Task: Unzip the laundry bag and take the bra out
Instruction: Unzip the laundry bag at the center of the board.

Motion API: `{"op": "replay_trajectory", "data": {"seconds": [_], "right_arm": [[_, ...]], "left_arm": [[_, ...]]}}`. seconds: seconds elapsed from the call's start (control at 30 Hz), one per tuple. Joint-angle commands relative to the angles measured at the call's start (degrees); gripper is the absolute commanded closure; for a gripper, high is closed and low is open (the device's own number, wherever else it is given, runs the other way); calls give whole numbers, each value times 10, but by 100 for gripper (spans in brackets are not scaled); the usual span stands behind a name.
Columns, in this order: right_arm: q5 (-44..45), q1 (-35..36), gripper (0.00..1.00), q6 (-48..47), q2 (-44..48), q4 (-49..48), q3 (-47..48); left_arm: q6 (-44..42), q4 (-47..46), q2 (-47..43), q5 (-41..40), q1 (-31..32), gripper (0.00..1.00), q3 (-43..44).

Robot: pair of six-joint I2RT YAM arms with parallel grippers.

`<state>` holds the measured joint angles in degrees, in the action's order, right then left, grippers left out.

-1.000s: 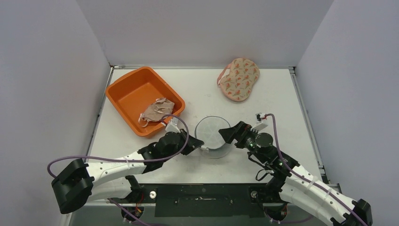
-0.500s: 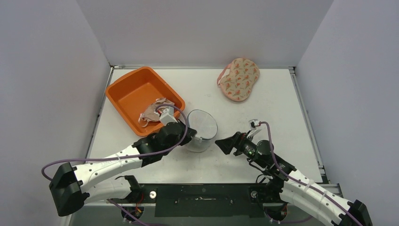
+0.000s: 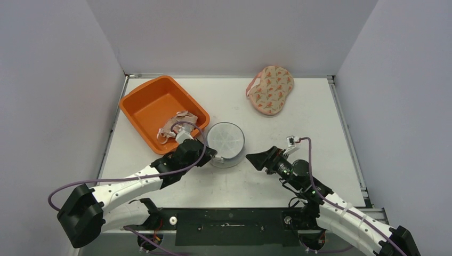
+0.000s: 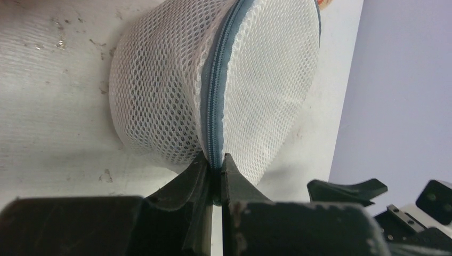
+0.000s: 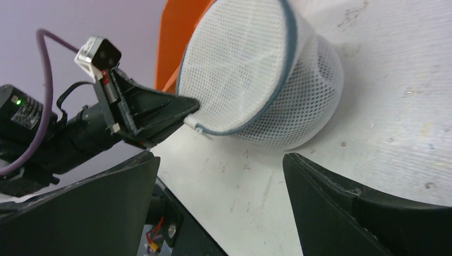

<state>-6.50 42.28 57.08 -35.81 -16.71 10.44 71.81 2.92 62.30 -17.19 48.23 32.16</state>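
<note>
The laundry bag (image 3: 226,142), a round white mesh drum with a blue zip, stands on the table just right of the orange tub. My left gripper (image 3: 212,157) is shut on the zip seam at the bag's near-left rim; the left wrist view shows the jaws (image 4: 214,162) pinching the blue zip of the bag (image 4: 160,90). My right gripper (image 3: 255,159) stands open a short way right of the bag, touching nothing; its wrist view shows the bag (image 5: 256,80) beyond the spread jaws (image 5: 218,176). A padded peach bra (image 3: 270,89) with an orange pattern lies at the back.
An orange tub (image 3: 144,109) at the left holds a beige strappy garment (image 3: 176,127). Grey walls close in the table on three sides. The left arm's purple cable loops beside the tub.
My left gripper has dragged the bag left and back toward the tub. The right gripper has barely moved and now sits apart from the bag.
</note>
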Motion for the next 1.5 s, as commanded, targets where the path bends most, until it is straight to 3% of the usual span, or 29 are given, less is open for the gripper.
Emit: {"op": "replay_trajectory", "data": {"seconds": [0.0, 0.2, 0.63, 0.93, 1.03, 1.23, 1.47], "right_arm": [[-12, -44, 10, 1, 26, -43, -25], [-35, -27, 10, -31, 5, -75, -16], [71, 7, 10, -43, -50, 6, 54], [144, 9, 10, -44, -51, 23, 72], [171, 8, 10, -12, -47, 64, 85], [178, 7, 10, -68, -11, 145, 113], [183, -8, 10, -33, 20, 123, 81]], "left_arm": [[-21, -58, -4, 35, 1, 100, 2], [-70, -107, -24, 31, 8, 100, -13], [-119, -37, 73, -23, 63, 100, 96], [-112, -30, 99, -63, 82, 100, 117], [-99, -10, 94, -63, 81, 100, 117], [-95, 16, 116, -59, 88, 100, 150], [-82, 49, 172, -73, 85, 100, 196]]}}
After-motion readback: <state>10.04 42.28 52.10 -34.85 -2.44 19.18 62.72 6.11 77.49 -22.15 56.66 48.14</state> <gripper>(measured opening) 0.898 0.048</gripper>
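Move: The left hand already grips the laundry bag's rim at the zipper end, on its near-left side; the bag's middle lies about 6 cm ahead of this hand, 4 cm to its right and 6 cm below. From the right hand, open and empty, the bag's middle is roughly 10 cm left, 6 cm ahead and 9 cm lower. The bra lies some 15 cm ahead and 14 cm left of the left hand, inside the orange box, whose middle is about 20 cm ahead and 20 cm left of that hand, both roughly 10 cm below it. Keeping its pinch on the zipper end, the left hand draws the bag about 7 cm to the right, rising slightly, with most of the travel in the first part and then a short pause before the last bit, while its wrist turns some 10 degrees clockwise and its left side rolls up about as much. The right hand, fingers staying wide open, sinks a little with a small sway right and back, then goes about 4 cm forward and as much to the right, climbing again near the end and swinging some 15 degrees clockwise, so that it comes close beside the bag's right rim; contact there can't be seen. ##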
